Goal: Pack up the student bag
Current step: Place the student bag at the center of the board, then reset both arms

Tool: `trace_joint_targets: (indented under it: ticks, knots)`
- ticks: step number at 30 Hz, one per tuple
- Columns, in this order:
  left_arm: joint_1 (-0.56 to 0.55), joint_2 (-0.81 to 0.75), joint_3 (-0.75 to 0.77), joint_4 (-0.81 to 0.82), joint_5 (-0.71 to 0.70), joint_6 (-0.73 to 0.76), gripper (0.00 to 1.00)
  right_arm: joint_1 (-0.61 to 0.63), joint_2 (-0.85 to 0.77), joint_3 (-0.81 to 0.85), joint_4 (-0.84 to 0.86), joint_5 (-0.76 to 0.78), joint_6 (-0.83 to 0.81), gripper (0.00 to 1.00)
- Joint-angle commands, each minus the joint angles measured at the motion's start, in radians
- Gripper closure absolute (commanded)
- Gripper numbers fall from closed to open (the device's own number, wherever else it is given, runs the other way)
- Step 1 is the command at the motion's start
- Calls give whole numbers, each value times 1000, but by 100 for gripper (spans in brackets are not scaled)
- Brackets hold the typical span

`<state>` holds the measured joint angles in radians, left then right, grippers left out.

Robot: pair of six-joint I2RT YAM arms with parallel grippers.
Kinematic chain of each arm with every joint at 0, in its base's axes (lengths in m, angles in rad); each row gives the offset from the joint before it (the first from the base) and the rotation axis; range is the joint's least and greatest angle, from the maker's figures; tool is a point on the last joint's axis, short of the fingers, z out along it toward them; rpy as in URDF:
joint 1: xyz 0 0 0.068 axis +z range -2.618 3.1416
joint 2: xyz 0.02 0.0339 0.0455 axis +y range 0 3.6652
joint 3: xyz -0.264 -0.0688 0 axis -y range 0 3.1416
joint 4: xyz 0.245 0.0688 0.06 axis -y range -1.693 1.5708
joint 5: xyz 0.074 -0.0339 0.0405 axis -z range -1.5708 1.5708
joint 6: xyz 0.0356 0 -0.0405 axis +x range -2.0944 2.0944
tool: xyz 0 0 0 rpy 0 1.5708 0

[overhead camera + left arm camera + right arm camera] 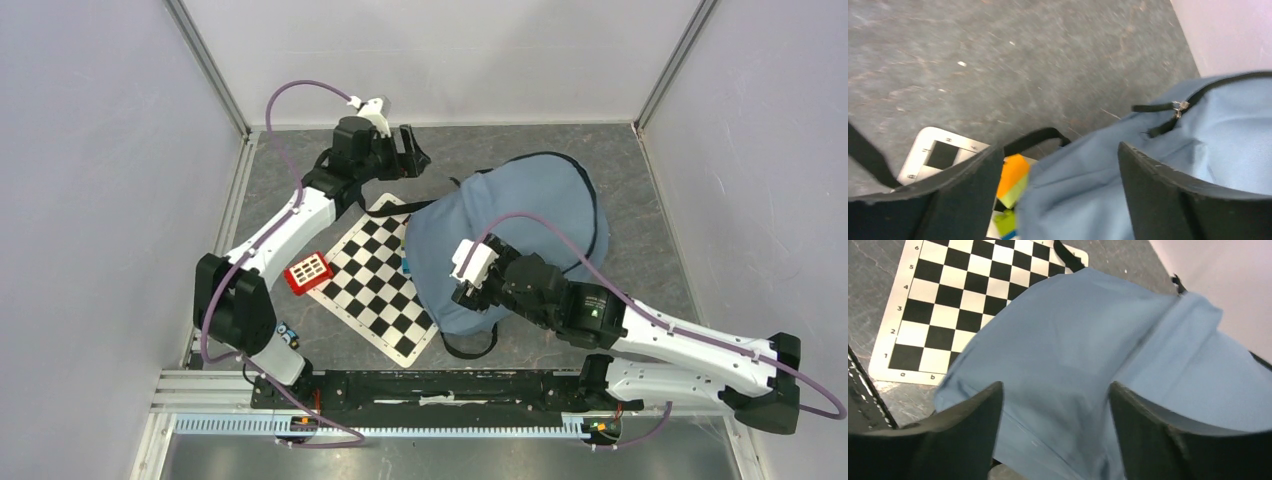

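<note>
The student bag (520,225), grey-blue fabric with black zips, lies on the grey floor mat, partly over a chessboard (372,275). My left gripper (418,152) hovers open at the bag's far left corner. In the left wrist view the left gripper (1060,148) frames the bag (1098,190), its zip pull (1178,106) and a black strap (1038,136). My right gripper (463,292) hangs open over the bag's body. In the right wrist view the right gripper (1055,385) has only bag fabric (1063,350) below it. Neither gripper holds anything.
A red calculator-like item (308,272) lies at the chessboard's left corner. An orange and green block (1012,177) sits on the board against the bag's edge. A small object (288,335) lies beside the left arm's base. Walls close in the mat on three sides.
</note>
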<state>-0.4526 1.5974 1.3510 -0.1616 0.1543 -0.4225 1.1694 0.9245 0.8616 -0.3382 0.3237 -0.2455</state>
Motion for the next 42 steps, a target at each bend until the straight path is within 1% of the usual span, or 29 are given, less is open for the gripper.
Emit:
trace_joint_targets:
  ticks: [1, 2, 3, 7, 9, 13, 15, 17, 19, 21, 22, 23, 26, 28, 32, 34, 37, 39, 42]
  knots:
    - [37, -54, 13, 76, -85, 41, 1, 9, 10, 24, 20, 102, 81, 10]
    - [38, -71, -2, 76, -82, 47, 0, 9, 19, 29, 23, 116, 92, 4]
    - [38, -88, -14, 72, -81, 57, 0, 8, 25, 35, 22, 134, 100, 2]
    - [49, -163, -68, 21, -90, 87, 0, -22, 48, 64, 25, 165, 144, 2]
    - [72, -208, -103, -10, -99, 88, 0, -91, 59, 78, 24, 126, 182, 2]
    - [171, -298, -175, -88, -82, 33, 0, -343, 60, 101, 33, -59, 276, 2]
    - [227, -349, -201, -144, -65, 17, 0, -445, 47, 116, 43, -103, 297, 2]
    - [273, -403, -228, -208, -78, 15, 0, -552, 39, 140, 39, -135, 318, 2]
    - [313, -468, -254, -261, -96, 22, 0, -706, 33, 155, 26, -193, 349, 2]
    - [327, -536, -276, -304, -129, 47, 0, -868, 15, 148, 23, -274, 381, 2]
    - [327, -570, -283, -326, -149, 54, 0, -928, 4, 138, 23, -308, 395, 2]
    - [327, -614, -293, -341, -179, 61, 0, -1004, -13, 124, 26, -320, 404, 2]
    - [326, -740, -318, -376, -246, 78, 0, -1126, -88, 38, 75, -319, 409, 2]
    - [327, -821, -347, -383, -285, 105, 0, -1153, -163, -50, 146, -264, 408, 2]
    - [325, -963, -418, -373, -341, 171, 0, -1155, -336, -229, 315, -140, 384, 2]
    - [324, -1010, -445, -357, -339, 175, 0, -1155, -399, -303, 388, -100, 368, 2]
    - [324, -1042, -467, -339, -340, 186, 0, -1154, -442, -336, 430, -87, 333, 2]
    - [323, -1039, -467, -347, -371, 185, 0, -1155, -444, -338, 439, -86, 314, 2]
    - [324, -1040, -473, -352, -377, 180, 0, -1154, -437, -334, 438, -86, 280, 2]
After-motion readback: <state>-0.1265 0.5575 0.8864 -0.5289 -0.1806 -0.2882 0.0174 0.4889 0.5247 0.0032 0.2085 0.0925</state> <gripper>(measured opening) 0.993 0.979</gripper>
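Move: The student bag's middle lies roughly 18 cm back and 20 cm right of the left hand, some 14 cm below it. From that hand the black strap is about 12 cm back and 4 cm left, the red toy 27 cm back and 23 cm left. From the right hand the bag's middle is about 8 cm ahead, 6 cm right and 14 cm below; the chessboard's middle is 2 cm back and 19 cm left. Opening, both hands leave the bag: left about 24 cm left and back, right 29 cm right and forward. ##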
